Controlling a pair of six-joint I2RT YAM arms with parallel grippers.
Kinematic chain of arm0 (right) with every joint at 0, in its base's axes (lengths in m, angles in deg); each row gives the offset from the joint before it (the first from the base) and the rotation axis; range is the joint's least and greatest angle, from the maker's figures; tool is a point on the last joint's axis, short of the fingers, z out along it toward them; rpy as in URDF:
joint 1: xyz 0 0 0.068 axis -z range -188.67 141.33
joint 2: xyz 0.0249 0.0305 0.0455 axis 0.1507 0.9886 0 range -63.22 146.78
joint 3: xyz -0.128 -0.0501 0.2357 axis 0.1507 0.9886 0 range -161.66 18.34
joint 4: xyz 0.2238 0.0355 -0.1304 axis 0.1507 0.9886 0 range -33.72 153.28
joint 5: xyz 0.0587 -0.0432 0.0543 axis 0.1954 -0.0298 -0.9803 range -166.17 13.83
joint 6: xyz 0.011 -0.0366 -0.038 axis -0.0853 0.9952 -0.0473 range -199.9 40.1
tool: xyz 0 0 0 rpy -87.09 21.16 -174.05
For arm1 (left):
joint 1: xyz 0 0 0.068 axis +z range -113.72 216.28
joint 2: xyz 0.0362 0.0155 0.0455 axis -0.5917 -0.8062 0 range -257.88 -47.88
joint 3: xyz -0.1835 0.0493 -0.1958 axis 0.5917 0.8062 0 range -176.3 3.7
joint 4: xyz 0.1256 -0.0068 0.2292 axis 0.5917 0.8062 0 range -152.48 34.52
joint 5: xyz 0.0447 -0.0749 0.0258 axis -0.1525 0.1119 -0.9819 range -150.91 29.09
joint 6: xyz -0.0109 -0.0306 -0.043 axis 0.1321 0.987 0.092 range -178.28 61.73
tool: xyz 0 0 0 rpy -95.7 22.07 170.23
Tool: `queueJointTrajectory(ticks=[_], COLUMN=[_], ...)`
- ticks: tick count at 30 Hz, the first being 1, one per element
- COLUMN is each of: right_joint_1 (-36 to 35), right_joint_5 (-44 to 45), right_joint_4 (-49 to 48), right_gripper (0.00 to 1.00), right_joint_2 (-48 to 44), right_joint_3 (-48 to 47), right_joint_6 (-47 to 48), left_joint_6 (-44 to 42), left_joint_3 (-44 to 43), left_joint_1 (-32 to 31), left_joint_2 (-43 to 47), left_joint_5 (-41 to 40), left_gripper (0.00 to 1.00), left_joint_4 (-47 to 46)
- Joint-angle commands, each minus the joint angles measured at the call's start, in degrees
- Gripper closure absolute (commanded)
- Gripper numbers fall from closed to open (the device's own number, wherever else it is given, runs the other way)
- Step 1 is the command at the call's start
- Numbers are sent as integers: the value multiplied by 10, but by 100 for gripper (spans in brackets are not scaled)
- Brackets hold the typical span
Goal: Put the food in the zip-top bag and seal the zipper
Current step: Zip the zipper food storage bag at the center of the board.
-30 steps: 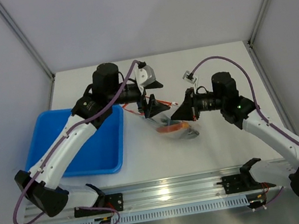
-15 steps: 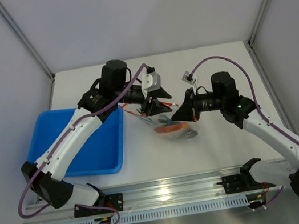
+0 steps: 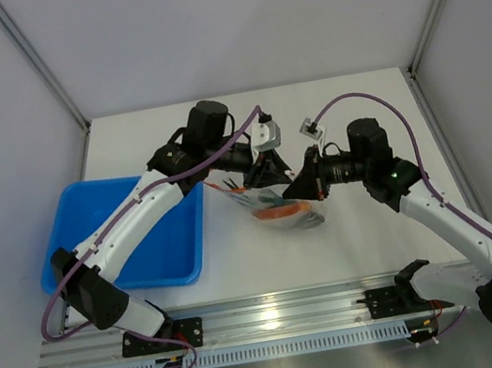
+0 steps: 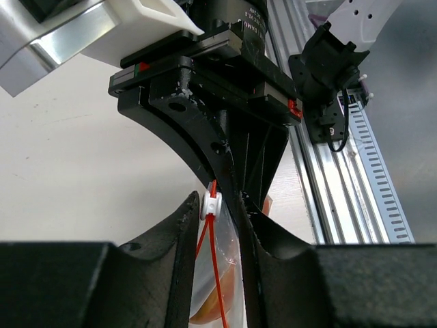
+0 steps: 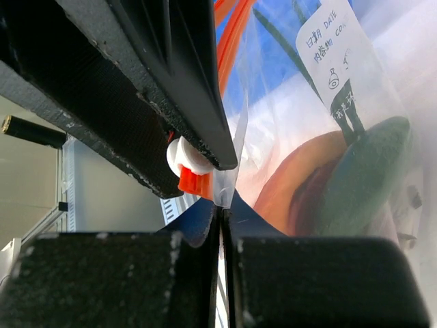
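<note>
The zip-top bag (image 3: 292, 217) hangs between both grippers, above the table. The food is inside it: the red meat slab with its orange rim (image 5: 307, 184) and dark-green stalks (image 5: 372, 160). My right gripper (image 5: 223, 222) is shut on the bag's clear corner, just below the end of the red-orange zipper (image 4: 217, 273). My left gripper (image 4: 218, 205) has its jaws drawn in around the zipper's white slider (image 4: 211, 203), which sits at the fingertips. In the top view the left gripper (image 3: 269, 174) nearly touches the right gripper (image 3: 297, 186).
A blue tray (image 3: 92, 232) lies on the table at the left, under the left arm. A metal rail (image 3: 279, 316) runs along the near edge. A white label with writing (image 5: 334, 58) is on the bag.
The left arm has slid to the right along the bag's mouth, up to the right gripper. Its jaws have narrowed around the slider. The right arm has not moved.
</note>
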Motion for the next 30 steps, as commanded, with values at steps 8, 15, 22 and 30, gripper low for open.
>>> queueJointTrajectory(ticks=[8,15,22,30], right_joint_1=[-3,-2,-2,-3], right_joint_5=[-2,22,30,27], right_joint_4=[-10,10,25,20], right_gripper=[100,93,68,68], right_joint_2=[-19,-24,-25,-27], right_joint_3=[-23,-28,-38,-54], right_joint_6=[11,27,44,53], left_joint_6=[-7,28,56,58], left_joint_3=[-20,-45,-79,-97], left_joint_1=[-4,-3,-2,-1], left_joint_2=[3,-6,-22,-37], left_joint_5=[-2,-21,15,35], left_gripper=[89,99,99,99], left_joint_4=[4,21,61,86])
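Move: The zipper's white slider already sits between the left fingertips, still ungripped, about 1 cm right of the hand point and level with it. The shut right gripper pinches the clear bag edge roughly 2 cm behind the slider and 2 cm lower; from the right hand the slider is some 2 cm ahead, 1 cm left and 2 cm up. From the left hand, the food is about 4 cm back, 2 cm left and 10 cm down; the zipper's far end is 15 cm left, 1 cm back and 4 cm lower. Staying nearly in place, the left hand closes its part-open fingers onto the white slider and pinches it from both sides, then rolls some 10 degrees so its forward side dips. Only once that grip is made does the right hand open about a third of the way, ending its pinch on the clear bag edge, and ease up by about 1 cm with its spread fingers still on either side of the film. ##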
